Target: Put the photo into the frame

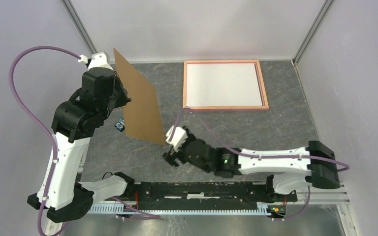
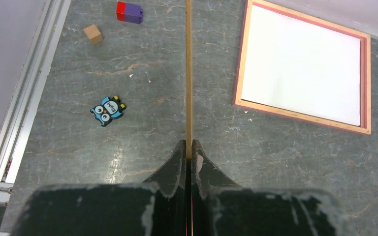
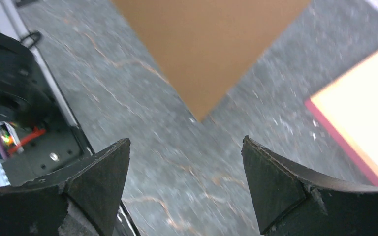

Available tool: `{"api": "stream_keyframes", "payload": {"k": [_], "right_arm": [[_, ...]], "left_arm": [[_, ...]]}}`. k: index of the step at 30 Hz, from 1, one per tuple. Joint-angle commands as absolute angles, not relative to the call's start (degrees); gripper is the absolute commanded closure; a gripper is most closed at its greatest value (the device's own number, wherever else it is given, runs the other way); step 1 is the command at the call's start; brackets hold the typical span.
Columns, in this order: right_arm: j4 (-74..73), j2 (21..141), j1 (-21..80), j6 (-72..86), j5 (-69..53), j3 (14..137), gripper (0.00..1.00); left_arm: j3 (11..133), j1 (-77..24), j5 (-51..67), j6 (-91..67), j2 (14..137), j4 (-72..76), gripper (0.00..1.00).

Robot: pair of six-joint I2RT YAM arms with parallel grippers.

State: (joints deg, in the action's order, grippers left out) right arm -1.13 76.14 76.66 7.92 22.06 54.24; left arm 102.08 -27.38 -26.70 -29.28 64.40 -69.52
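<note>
The salmon-pink frame (image 1: 263, 83) (image 2: 241, 59) (image 3: 342, 142) lies flat at the back right of the table. A white sheet (image 1: 224, 84) (image 2: 302, 64) fills it; this looks like the photo with its plain back up, and no printed side shows. My left gripper (image 2: 189, 147) (image 1: 123, 96) is shut on the edge of a plain brown backing board (image 1: 138, 98) (image 2: 188, 73) and holds it upright above the table, left of the frame. My right gripper (image 3: 186, 147) (image 1: 170, 152) hangs open and empty just below the board's lower corner (image 3: 211, 44).
Under the raised board, on the table's left part, lie a small blue owl figure (image 2: 107, 110) (image 1: 120, 125), a wooden cube (image 2: 93, 33) and a red-and-purple block (image 2: 129, 12). White walls close in the back and sides. The arms' rail (image 1: 202, 189) runs along the near edge.
</note>
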Motion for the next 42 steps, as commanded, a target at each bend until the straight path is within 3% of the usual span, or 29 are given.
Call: {"api": "stream_keyframes", "payload": {"k": [1, 11, 16, 28, 29, 31, 33, 35, 37, 38, 42], "right_arm": [[16.09, 84.17, 83.91, 0.49, 40.33, 60.75, 0.11], [35.03, 105.01, 91.08, -20.50, 65.76, 77.60, 0.13], [47.21, 109.38, 91.29, -28.63, 70.84, 78.80, 0.20], [50.66, 112.17, 92.03, -27.81, 73.45, 83.27, 0.69], [51.52, 112.60, 92.02, -28.75, 73.70, 83.63, 0.74], [54.28, 113.06, 92.02, -31.29, 74.47, 84.23, 0.87], [55.29, 112.39, 92.02, -31.89, 74.42, 83.80, 0.99], [58.63, 110.73, 92.07, -32.67, 74.51, 81.62, 1.00], [59.81, 108.33, 91.97, -32.16, 74.31, 79.43, 1.00], [59.77, 106.77, 92.00, -31.53, 74.07, 78.57, 1.00], [54.75, 99.17, 90.92, -22.07, 70.95, 73.30, 1.00]], "left_arm": [[103.70, -27.51, -26.61, -30.14, 65.01, -71.27, 0.98], [106.79, -27.51, -26.98, -29.77, 64.78, -72.67, 0.98], [106.72, -27.51, -26.55, -30.47, 64.24, -72.68, 0.98], [104.84, -27.51, -26.90, -32.11, 62.62, -67.74, 0.96], [105.13, -27.51, -26.32, -32.02, 62.71, -67.42, 0.90], [106.19, -27.56, -25.26, -31.37, 63.09, -67.34, 0.63], [106.95, -27.51, -24.44, -30.60, 62.96, -66.79, 0.54], [108.30, -27.51, -22.83, -29.08, 62.88, -65.89, 0.43], [110.98, -27.59, -21.39, -28.26, 62.98, -65.48, 0.20], [112.52, -27.55, -20.44, -27.85, 63.17, -65.48, 0.14], [118.28, -27.55, -18.42, -28.11, 63.44, -64.87, 0.00]]}}
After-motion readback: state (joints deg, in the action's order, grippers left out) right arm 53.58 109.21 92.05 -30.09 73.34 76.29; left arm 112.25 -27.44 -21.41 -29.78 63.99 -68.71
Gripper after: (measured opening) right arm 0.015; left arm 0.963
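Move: The near edge of the upright brown backing board, still held by the left hand, is about 10 cm to the right hand's left, level fore and aft and some 7 cm higher. The owl toy lies about 16 cm ahead of the right hand, 18 left and 19 below; the frame is about 32 ahead, 22 right, 19 below. From the left hand, that edge is some 9 cm back, 3 right and 12 below. The right fingers close on the board's near edge and pinch it, after the open hand has swung about 10 cm left and 5 up, tipping fingers-up and turning clockwise some 30 degrees each. The left hand keeps its grip almost in place meanwhile, then opens wide and rises about 6 cm, letting go. The right hand lifts a little more and eases back right about 2 cm with the board. ##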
